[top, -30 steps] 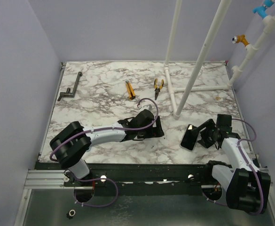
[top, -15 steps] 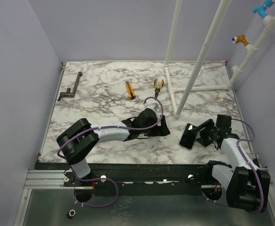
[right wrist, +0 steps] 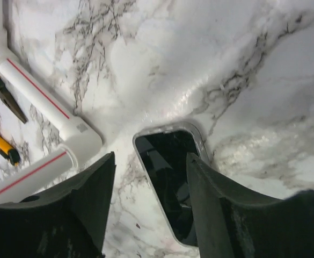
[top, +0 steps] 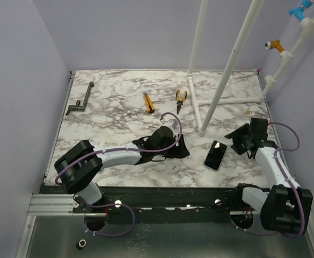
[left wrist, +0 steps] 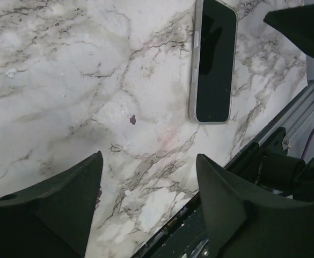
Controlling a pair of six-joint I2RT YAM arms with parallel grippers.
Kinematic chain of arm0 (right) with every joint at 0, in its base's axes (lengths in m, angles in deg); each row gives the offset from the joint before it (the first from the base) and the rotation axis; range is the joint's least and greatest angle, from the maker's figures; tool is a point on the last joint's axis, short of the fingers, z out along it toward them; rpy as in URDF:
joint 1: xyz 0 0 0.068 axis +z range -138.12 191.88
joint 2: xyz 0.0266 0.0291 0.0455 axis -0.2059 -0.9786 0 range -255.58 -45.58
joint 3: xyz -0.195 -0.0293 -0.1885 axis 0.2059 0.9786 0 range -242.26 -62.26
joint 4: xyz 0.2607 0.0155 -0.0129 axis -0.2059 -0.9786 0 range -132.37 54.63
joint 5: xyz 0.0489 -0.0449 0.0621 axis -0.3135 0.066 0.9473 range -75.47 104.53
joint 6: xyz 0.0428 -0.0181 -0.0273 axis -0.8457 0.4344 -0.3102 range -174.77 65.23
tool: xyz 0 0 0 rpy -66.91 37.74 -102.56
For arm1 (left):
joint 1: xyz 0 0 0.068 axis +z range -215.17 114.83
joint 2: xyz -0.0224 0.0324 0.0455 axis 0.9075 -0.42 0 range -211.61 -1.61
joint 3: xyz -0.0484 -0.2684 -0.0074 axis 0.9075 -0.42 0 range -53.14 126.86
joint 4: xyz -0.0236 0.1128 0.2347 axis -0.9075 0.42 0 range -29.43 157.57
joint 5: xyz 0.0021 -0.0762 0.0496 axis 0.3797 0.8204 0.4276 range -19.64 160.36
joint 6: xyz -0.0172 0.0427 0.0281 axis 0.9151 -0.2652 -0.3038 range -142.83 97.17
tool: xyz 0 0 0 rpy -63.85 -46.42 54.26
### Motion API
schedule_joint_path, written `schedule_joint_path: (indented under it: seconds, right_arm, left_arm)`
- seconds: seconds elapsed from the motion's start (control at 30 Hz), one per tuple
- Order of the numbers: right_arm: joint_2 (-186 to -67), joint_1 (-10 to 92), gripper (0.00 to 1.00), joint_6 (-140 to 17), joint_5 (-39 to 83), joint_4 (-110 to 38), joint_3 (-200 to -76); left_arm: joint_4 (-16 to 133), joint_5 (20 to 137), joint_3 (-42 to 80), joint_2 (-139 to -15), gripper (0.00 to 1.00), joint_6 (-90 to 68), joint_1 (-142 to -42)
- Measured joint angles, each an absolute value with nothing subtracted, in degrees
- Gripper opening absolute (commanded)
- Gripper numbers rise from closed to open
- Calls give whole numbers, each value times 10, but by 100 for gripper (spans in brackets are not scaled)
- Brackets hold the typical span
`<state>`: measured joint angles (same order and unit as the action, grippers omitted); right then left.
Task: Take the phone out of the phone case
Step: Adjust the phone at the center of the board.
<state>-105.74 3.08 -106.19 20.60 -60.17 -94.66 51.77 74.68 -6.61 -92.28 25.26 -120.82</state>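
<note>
The phone (top: 214,155) lies flat on the marble table, screen up, near the front edge. The clear phone case's rim (left wrist: 192,64) runs round it, and the phone sits inside the case (right wrist: 198,141). My right gripper (top: 236,135) hovers just right of the phone and behind it, open and apart from it. In the right wrist view the phone (right wrist: 170,183) lies below the open right gripper (right wrist: 151,156). My left gripper (top: 182,146) is to the phone's left, open and empty. The left wrist view has the phone (left wrist: 214,59) well beyond that gripper (left wrist: 148,158).
White PVC pipes (top: 207,102) stand behind the phone, with one pipe leg (right wrist: 44,107) close to it. Orange-handled pliers (top: 181,99) and a yellow utility knife (top: 148,102) lie further back. A dark metal handle (top: 80,101) lies at the far left. The black front rail (left wrist: 264,150) borders the table.
The phone was propped up at a tilt in the right gripper; now it lies flat. The right gripper has let go and drawn back to the right. The left gripper has barely moved.
</note>
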Motion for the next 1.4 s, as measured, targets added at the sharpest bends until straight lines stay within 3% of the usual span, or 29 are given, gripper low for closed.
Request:
schedule_joint_path:
  seconds: [0.1,0.2,0.3,0.77,1.2,1.4]
  right_arm:
    - [-1105,31,40,-1062,196,-574,-957]
    - [-1161,31,31,-1062,195,-550,-958]
    - [-1200,31,29,-1063,201,-532,-960]
    - [-1219,32,29,-1048,215,-482,-939]
    - [-1117,97,29,-1073,251,-490,-861]
    - [-1063,116,31,-1085,250,-532,-847]
  left_arm:
    - [532,749,-67,-913,44,229,-1220]
    - [549,753,-62,-917,21,202,-1243]
    - [564,756,-40,-936,0,177,-1269]
    - [569,789,80,-1101,0,143,-1294]
    - [566,761,79,-1108,0,160,-1294]
    - [578,668,11,-1039,0,181,-1294]
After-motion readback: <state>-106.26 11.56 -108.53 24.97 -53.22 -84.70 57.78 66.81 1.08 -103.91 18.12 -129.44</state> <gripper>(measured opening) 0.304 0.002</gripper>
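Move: The phone lies about 4 cm back and 6 cm left of the right hand, some 5 cm below it. The white pipe corner stands about 12 cm farther out than the phone and 7 cm to its left, and the pliers about 29 cm beyond the phone and 18 cm to its left. From the left hand the phone is about level ahead, 15 cm to the right and 7 cm down. Right fingers narrow, sink 5 cm, drag the phone's far end back-left; left hand shuts and sinks 6 cm. ##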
